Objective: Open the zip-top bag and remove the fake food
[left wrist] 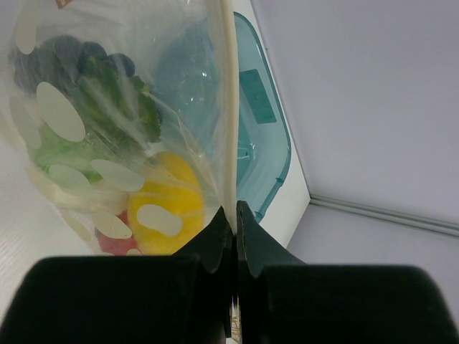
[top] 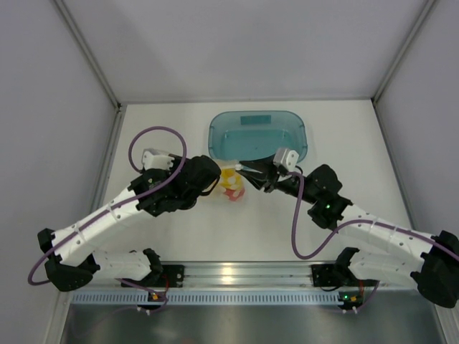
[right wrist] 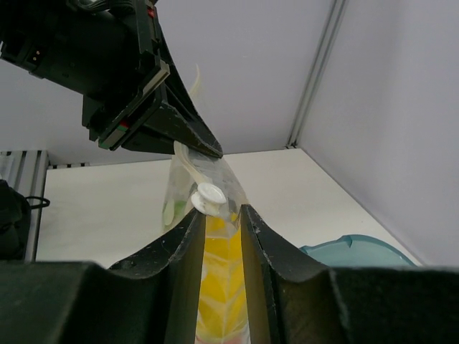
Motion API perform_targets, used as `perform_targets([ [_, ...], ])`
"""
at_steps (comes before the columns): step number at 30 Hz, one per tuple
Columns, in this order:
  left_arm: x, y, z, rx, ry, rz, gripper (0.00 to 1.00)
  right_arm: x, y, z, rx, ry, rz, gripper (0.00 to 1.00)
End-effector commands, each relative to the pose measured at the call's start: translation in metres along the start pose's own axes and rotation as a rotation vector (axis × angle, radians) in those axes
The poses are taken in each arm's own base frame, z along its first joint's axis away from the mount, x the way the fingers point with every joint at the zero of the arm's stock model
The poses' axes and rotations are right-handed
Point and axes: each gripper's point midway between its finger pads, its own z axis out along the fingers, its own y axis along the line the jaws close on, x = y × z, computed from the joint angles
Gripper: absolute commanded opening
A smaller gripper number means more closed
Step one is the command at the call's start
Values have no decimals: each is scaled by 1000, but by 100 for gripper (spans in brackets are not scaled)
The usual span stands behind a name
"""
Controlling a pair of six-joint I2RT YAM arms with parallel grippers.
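Observation:
The zip-top bag point(top: 232, 183) hangs just above the table between the two arms, clear with white oval spots. Through its wall point(left wrist: 188, 86) I see the fake food: a yellow fruit point(left wrist: 168, 193), dark grapes point(left wrist: 68, 57), green cauliflower leaves point(left wrist: 115, 107) and a bit of red apple point(left wrist: 118, 245). My left gripper point(left wrist: 234, 212) is shut on the bag's white zip edge point(left wrist: 229, 107). My right gripper point(right wrist: 222, 213) faces it, jaws a narrow gap apart either side of the bag's top, with the white slider point(right wrist: 208, 197) at its fingertips.
A translucent teal tray point(top: 301, 136) lies on the table just behind the bag, close to both grippers. Grey walls close in the table at the back and both sides. The arms' mounting rail point(top: 237, 272) runs along the near edge.

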Motion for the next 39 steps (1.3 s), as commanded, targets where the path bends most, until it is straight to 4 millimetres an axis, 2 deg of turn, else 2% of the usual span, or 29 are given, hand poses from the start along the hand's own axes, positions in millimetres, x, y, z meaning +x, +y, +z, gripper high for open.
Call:
perform_targets([
  [1,-10,-32,-10,55,6,-243,0,-44,5,11,-55,-123,-47,27],
  [6,-6,-33,-9,50,11,-228,0,-43,9,14,-86,-119,-44,21],
  [12,-6,-33,-9,49,11,-223,0,-43,10,14,-93,-116,-42,0],
  [18,-7,-30,-7,50,-4,-203,0,-48,10,15,-95,-116,-17,0],
  [19,-9,-29,-7,53,-13,-193,0,-42,9,15,-88,-86,-5,0],
  [20,-14,-28,-5,65,-44,-158,6,-31,6,16,-76,-19,19,0],
  [21,-16,-28,-5,69,-56,-155,6,-31,6,16,-76,-18,19,0],
  [22,-18,-29,-4,74,-66,-146,12,-29,6,17,-75,2,25,0],
  [23,-19,-28,-4,75,-76,-119,25,-25,5,17,-75,24,33,0],
  [25,-20,-28,-2,79,-95,-94,42,-14,7,14,-77,82,60,0],
  [26,-20,-28,-2,78,-99,-75,54,-13,8,13,-81,93,63,0],
  [28,-21,-28,0,82,-116,-53,62,-3,8,8,-70,136,79,0],
  [29,-21,-26,1,81,-123,-31,70,-1,7,6,-61,150,82,0],
  [34,-30,-34,-2,100,-167,83,85,25,-3,-8,14,323,117,0],
  [36,-33,-41,-4,113,-188,185,93,34,-4,-13,33,380,137,0],
  [37,-34,-44,-5,121,-191,221,95,29,-6,-13,32,388,131,0],
  [38,-31,-49,-5,138,-191,300,98,46,-2,-24,30,475,156,0],
  [39,-27,-52,-5,157,-177,344,98,48,-1,-26,28,496,161,0],
])
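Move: My right fingertips stand part-open by the white slider at the bag's zip end, which lies about 2 cm to their left, level in height and 1 cm back. The yellow fake food hangs roughly 9 cm below them and 3 cm left; the teal tub lies some 27 cm ahead, 6 cm right and 27 cm down. From my left hand, still pinching the bag's top edge, the slider is about 4 cm back, 5 cm right and level. I ease my right hand about 1 cm left and shut its fingers on the slider end while my left hand keeps hold of the zip edge. Then my left fingers open wide and let go, drifting up and a little forward and left, as my right hand, still pinching, sinks some 5 cm, its fingertips tipping down about 15 degrees or a bit more, with a roll. ##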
